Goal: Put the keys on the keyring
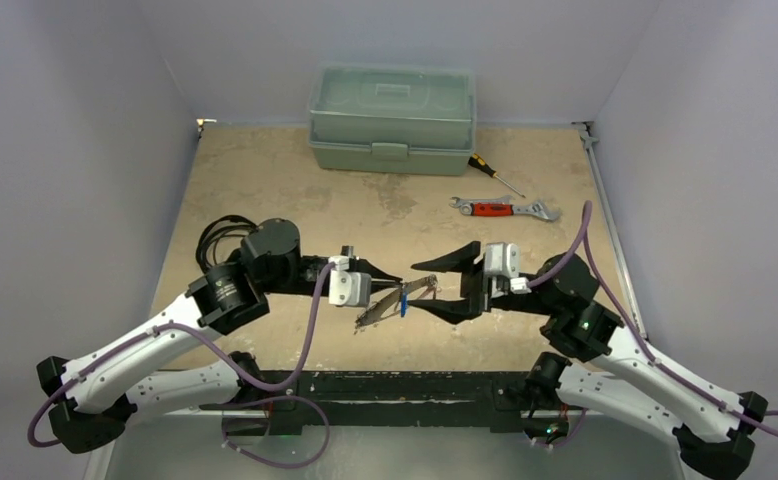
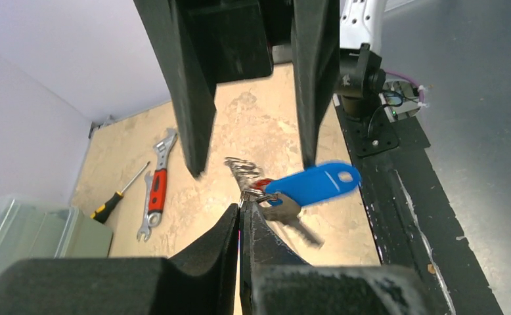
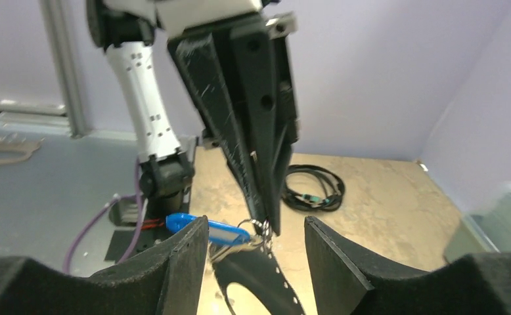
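My left gripper is shut on the keyring, a thin silver loop that hangs tilted above the table. In the left wrist view its jaws pinch the wire of the keyring. A blue-tagged key dangles to the right, with a bit of a red tag behind it and small keys strung beyond. My right gripper faces it, open, its fingertips on either side of the ring without touching. From the right wrist, the blue tag hangs by its left finger.
A green toolbox stands at the back. A screwdriver and a red-handled wrench lie at the back right. A coiled black cable lies on the table behind the left arm. A black rail runs along the near edge.
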Tool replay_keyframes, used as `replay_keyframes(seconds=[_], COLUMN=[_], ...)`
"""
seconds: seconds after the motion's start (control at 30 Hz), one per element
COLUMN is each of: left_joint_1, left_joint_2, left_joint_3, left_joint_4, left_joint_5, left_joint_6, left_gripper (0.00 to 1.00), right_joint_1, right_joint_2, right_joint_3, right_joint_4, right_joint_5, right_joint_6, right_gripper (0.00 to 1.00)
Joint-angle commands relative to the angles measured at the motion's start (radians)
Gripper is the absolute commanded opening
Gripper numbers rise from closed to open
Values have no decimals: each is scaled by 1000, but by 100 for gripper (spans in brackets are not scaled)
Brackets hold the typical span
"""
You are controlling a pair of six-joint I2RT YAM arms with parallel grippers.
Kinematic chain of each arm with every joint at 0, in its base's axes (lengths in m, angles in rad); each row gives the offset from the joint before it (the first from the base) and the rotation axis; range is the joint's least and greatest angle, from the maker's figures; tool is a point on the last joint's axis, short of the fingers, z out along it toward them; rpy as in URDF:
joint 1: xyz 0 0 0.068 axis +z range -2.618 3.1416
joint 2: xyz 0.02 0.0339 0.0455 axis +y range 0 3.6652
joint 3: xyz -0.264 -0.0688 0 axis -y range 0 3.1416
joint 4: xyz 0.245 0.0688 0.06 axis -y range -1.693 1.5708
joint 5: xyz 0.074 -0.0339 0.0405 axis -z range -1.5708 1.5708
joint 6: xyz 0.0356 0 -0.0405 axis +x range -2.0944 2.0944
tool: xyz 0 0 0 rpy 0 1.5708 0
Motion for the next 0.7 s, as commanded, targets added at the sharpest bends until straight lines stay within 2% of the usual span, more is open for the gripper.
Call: replay_keyframes(seconds=[0.0, 0.23, 0.5, 0.67], left_joint_1=[-1, 25, 55, 63], left_joint_2=[-7, 6, 1, -27], left_joint_3=[-33, -78, -153, -208], left_joint_4=[89, 169, 300, 381], left_joint_5=[-65, -130, -150, -134], left_joint_6=[-10, -96, -170, -188], left_gripper=[0, 0, 0, 0], right_joint_1=[1, 1, 1, 1], right_joint_2=[-56, -115, -87, -63], right_joint_3=[24, 25, -46, -76], right_joint_4=[13, -35, -63, -23], right_joint_5=[191, 409, 403, 395], right_joint_6=[74, 223, 306, 332], right_gripper=[59, 59, 55, 54])
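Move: The blue-tagged key dangles close to both grippers: roughly 3 cm back from the open right hand, 2 cm to its left and 1 cm below. From the closed left fingers it lies some 4 cm back, level sideways and about 1 cm down. The keyring plate hangs under those left fingers, its middle about 1 cm back, 1 cm to their left and 5 cm down. The keyring, still pinched at a small ring by the left fingertips, is carried about 4.5 cm forward and 4 cm down, turning slightly counter-clockwise. The open right hand draws away forward, right and up, then dips some 4 cm and comes back a little left towards the hanging blue-tagged key, turning clockwise and rolling its front finger down, each nearly 20 degrees. ##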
